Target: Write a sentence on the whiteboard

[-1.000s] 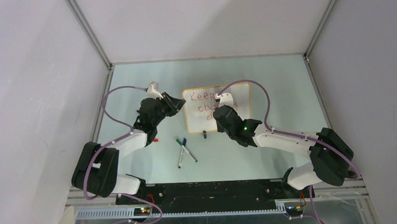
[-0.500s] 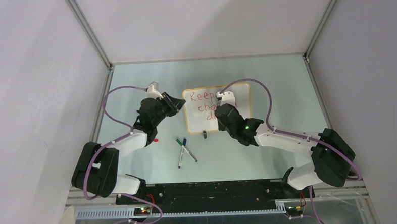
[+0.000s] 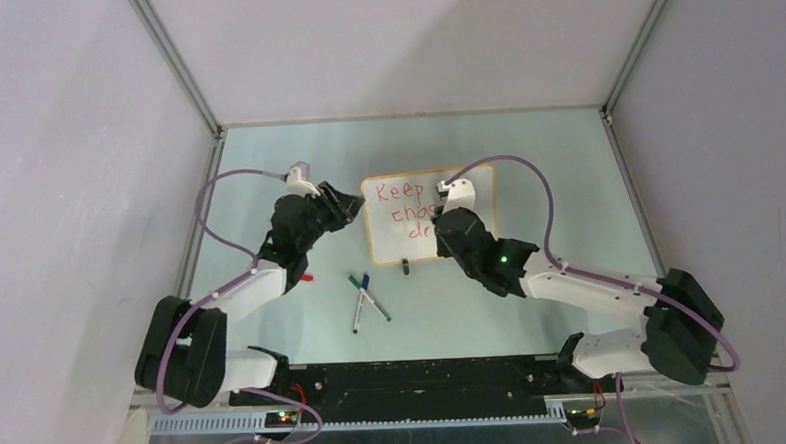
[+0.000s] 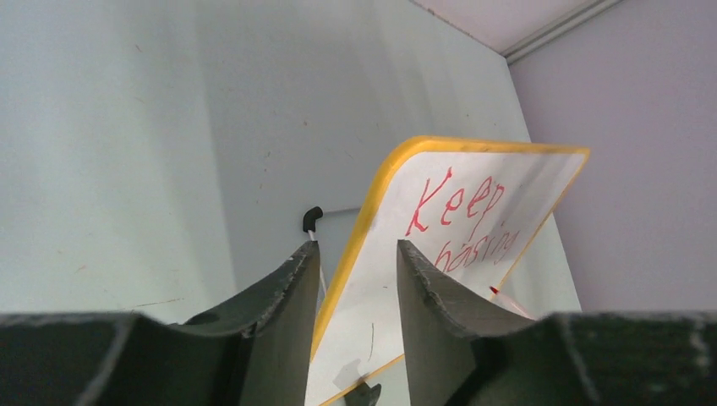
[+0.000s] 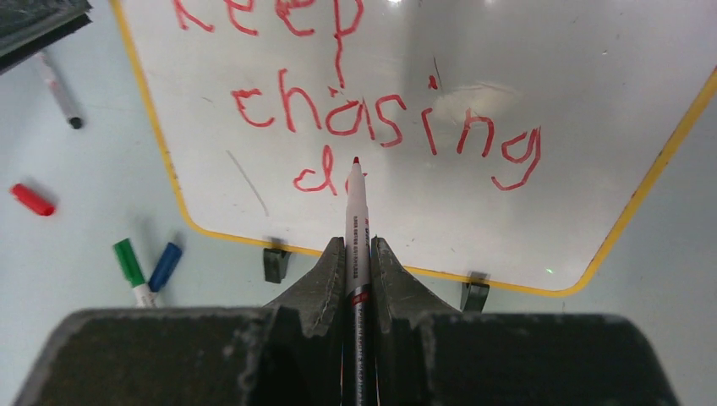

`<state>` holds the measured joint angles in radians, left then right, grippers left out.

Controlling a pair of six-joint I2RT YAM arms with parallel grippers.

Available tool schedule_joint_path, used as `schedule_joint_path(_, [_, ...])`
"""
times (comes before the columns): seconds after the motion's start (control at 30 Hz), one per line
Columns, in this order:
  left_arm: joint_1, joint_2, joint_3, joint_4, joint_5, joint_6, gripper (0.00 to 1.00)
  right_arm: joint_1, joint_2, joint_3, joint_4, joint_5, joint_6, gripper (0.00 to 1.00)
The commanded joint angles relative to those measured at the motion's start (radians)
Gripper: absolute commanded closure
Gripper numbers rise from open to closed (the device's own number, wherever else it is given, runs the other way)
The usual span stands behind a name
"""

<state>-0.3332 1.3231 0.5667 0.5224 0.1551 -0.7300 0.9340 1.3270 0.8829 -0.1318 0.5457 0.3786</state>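
The whiteboard stands tilted at mid-table on black clip feet. The sentence in red reads "Keep chasing" with "dr" below it. My right gripper is shut on a red marker, whose tip hovers at that lowest line. In the top view the right gripper covers the board's right half. My left gripper is open and straddles the whiteboard's yellow left edge, with gaps on both sides. Seen from above, the left gripper is at the board's left side.
A green marker and a blue marker lie crossed in front of the board. A red cap lies by the left arm. A thin white pen with a black tip lies left of the board. Enclosure walls surround the table.
My left jaws have widened around the board's edge. The right arm has risen a little, and more of the red writing shows.
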Motion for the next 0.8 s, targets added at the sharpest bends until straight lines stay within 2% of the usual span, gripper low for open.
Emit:
schedule_joint_path(0.0, [0.005, -0.129, 0.061, -0.116, -0.084, 0.103, 0.5, 0.026, -0.118, -0.054, 0.099, 0.052, -0.038, 1.0])
schedule_joint_path(0.13, [0.002, -0.231, 0.166, -0.287, -0.137, 0.182, 0.38, 0.026, -0.182, -0.103, 0.148, 0.059, -0.041, 1.0])
schedule_joint_path(0.17, [0.042, -0.234, 0.251, -0.376, -0.148, 0.21, 0.38, 0.026, -0.194, -0.115, 0.163, 0.06, -0.04, 1.0])
schedule_joint_path(0.27, [-0.02, -0.132, 0.479, -0.598, -0.177, 0.273, 0.35, 0.027, -0.209, -0.13, 0.18, 0.066, -0.038, 1.0])
schedule_joint_path(0.37, [-0.03, 0.014, 0.77, -0.805, -0.119, 0.309, 0.32, 0.03, -0.222, -0.141, 0.182, 0.073, -0.033, 1.0])
schedule_joint_path(0.43, [-0.031, 0.116, 0.895, -0.852, -0.096, 0.315, 0.28, 0.031, -0.231, -0.152, 0.186, 0.074, -0.027, 1.0])
schedule_joint_path(0.53, [-0.029, 0.249, 1.036, -0.887, -0.171, 0.303, 0.21, 0.034, -0.247, -0.169, 0.2, 0.071, -0.022, 1.0])
schedule_joint_path(0.57, [-0.03, 0.281, 1.055, -0.885, -0.207, 0.3, 0.06, 0.034, -0.249, -0.171, 0.202, 0.072, -0.021, 1.0])
schedule_joint_path(0.6, [-0.03, 0.291, 1.066, -0.857, -0.287, 0.292, 0.03, 0.035, -0.25, -0.174, 0.205, 0.071, -0.021, 1.0])
schedule_joint_path(0.63, [-0.029, 0.295, 1.057, -0.822, -0.319, 0.292, 0.01, 0.034, -0.251, -0.175, 0.205, 0.071, -0.02, 1.0])
schedule_joint_path(0.7, [-0.019, 0.294, 0.988, -0.735, -0.478, 0.229, 0.01, 0.036, -0.249, -0.177, 0.209, 0.071, -0.019, 1.0])
schedule_joint_path(0.73, [-0.01, 0.296, 0.931, -0.707, -0.485, 0.155, 0.01, 0.036, -0.246, -0.178, 0.21, 0.069, -0.019, 1.0])
schedule_joint_path(0.77, [0.026, 0.304, 0.909, -0.681, -0.363, 0.139, 0.01, 0.036, -0.244, -0.178, 0.212, 0.069, -0.018, 1.0])
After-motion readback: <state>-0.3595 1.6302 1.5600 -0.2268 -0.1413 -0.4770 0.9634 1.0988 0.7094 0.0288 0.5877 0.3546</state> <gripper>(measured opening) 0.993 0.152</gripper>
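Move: The unfinished word "dr" on the whiteboard lies about 6 cm ahead of the right hand, 3 cm to its left and 6 cm below, under the tip of the red marker it holds; "chasing" stands 4 cm beyond the word. From the left hand, the whiteboard's upper left corner is about 4 cm ahead, 1 cm right and roughly level, with "Keep" some 10 cm right and 1 cm ahead. From the whiteboard's left edge the left hand goes away, up some 22 cm and forward, then sinks about 6 cm while still reaching forward, ending 12 cm farther out; its fingers, already part open, spread wide and its left side rolls up. The red marker, still gripped and already clear of the "dr", is raised another 3.5 cm by the right hand, which eases slightly back and right, tipping the pen upward, then hovers. ##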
